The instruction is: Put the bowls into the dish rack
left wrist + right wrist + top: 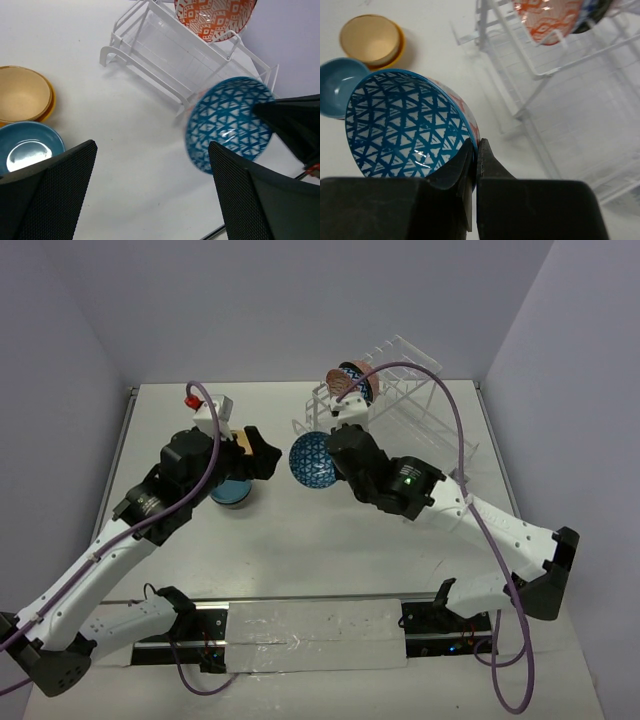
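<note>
My right gripper [475, 146] is shut on the rim of a blue-zigzag patterned bowl [400, 130], holding it tilted on its side above the table [312, 462], just left of the dish rack [430, 410]. A reddish-orange patterned bowl [350, 382] stands on edge in the rack's top slots [212, 17]. My left gripper [151, 147] is open with nothing between its fingers, hovering over bare table to the right of a plain blue bowl [27, 147]. A tan bowl [20, 92] sits nested in an orange-yellow one [400, 47] beside it.
The white wire rack [107, 50] has a clear tray bottom [580, 130] and fills the back right of the table [330, 540]. Purple cables [455, 420] loop above the right arm. A taped strip [320, 635] runs along the near edge between the arm bases.
</note>
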{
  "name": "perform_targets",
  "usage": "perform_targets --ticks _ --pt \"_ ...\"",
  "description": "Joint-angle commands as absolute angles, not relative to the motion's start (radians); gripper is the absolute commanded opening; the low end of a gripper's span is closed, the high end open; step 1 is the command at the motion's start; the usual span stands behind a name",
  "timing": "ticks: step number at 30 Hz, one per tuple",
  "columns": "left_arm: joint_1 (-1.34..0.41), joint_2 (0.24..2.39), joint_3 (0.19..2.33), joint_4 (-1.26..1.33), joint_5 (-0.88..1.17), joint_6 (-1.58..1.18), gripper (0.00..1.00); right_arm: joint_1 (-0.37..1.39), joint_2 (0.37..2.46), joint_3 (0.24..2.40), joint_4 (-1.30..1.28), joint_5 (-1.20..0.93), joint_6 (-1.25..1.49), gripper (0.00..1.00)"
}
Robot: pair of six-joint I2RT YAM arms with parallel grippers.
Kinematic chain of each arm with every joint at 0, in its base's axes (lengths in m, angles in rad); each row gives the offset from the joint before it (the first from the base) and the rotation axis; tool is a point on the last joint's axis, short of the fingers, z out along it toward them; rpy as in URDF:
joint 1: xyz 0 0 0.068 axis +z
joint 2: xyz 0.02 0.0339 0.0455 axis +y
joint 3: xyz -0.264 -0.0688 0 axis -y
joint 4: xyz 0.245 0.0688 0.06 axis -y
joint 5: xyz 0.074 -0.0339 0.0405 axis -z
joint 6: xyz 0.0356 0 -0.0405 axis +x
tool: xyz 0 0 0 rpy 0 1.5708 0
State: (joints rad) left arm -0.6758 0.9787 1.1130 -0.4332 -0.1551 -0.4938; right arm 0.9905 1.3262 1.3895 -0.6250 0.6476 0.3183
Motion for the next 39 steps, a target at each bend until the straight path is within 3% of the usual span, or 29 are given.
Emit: perform_targets --ticks 1,8,17,27,39 --pt "-0.614 0.974 1.134 -0.404 -0.118 -0.505 0.99 0.977 1.224 1.488 -0.617 0.805 0.2 0.0" --pt "-0.295 1.022 1.089 -0.436 0.132 -0.532 0.99 0.884 1.218 1.583 -0.451 1.055 -0.174 0.0" --pt "-0.201 0.997 0.96 -0.404 0.005 -0.497 0.99 0.693 1.302 1.598 0.196 1.124 -0.863 0.0" --pt "-0.186 0.988 0.891 -0.39 -0.061 -0.468 0.99 0.569 1.597 1.799 0.228 0.956 -0.985 0.0" --pt "-0.186 1.0 0.896 -0.399 -0.086 -0.46 0.99 0.528 1.709 1.755 0.225 0.765 -0.945 0.0"
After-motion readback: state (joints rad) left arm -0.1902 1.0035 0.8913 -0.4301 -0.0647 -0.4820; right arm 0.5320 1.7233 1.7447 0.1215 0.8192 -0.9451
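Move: The right hand already holds the patterned blue bowl by its rim. The free slots on the rack's upper tier lie about 20 cm ahead, 14 cm to its right and perhaps 5 cm higher; the nearest loaded bowl is some 18 cm ahead and 9 cm right, the orange one 18 ahead and 2 right. The empty left hand has the teal bowl about 5 cm ahead, 13 left and 20 below, with the tan bowls some 12 cm beyond that. The right arm keeps its pinch on the blue bowl's rim and swings it right and up by nearly 20 cm each, then reaches forward over the upper tier, easing down about 6 cm and slightly back left, while the wrist rolls its left side down some 45 degrees and the fingertips tip up to about level. The left hand, already open, draws away to its left and down towards the teal bowl, a little forward too, swinging counter-clockwise and tipping down, and stops above the bowl without touching it. ##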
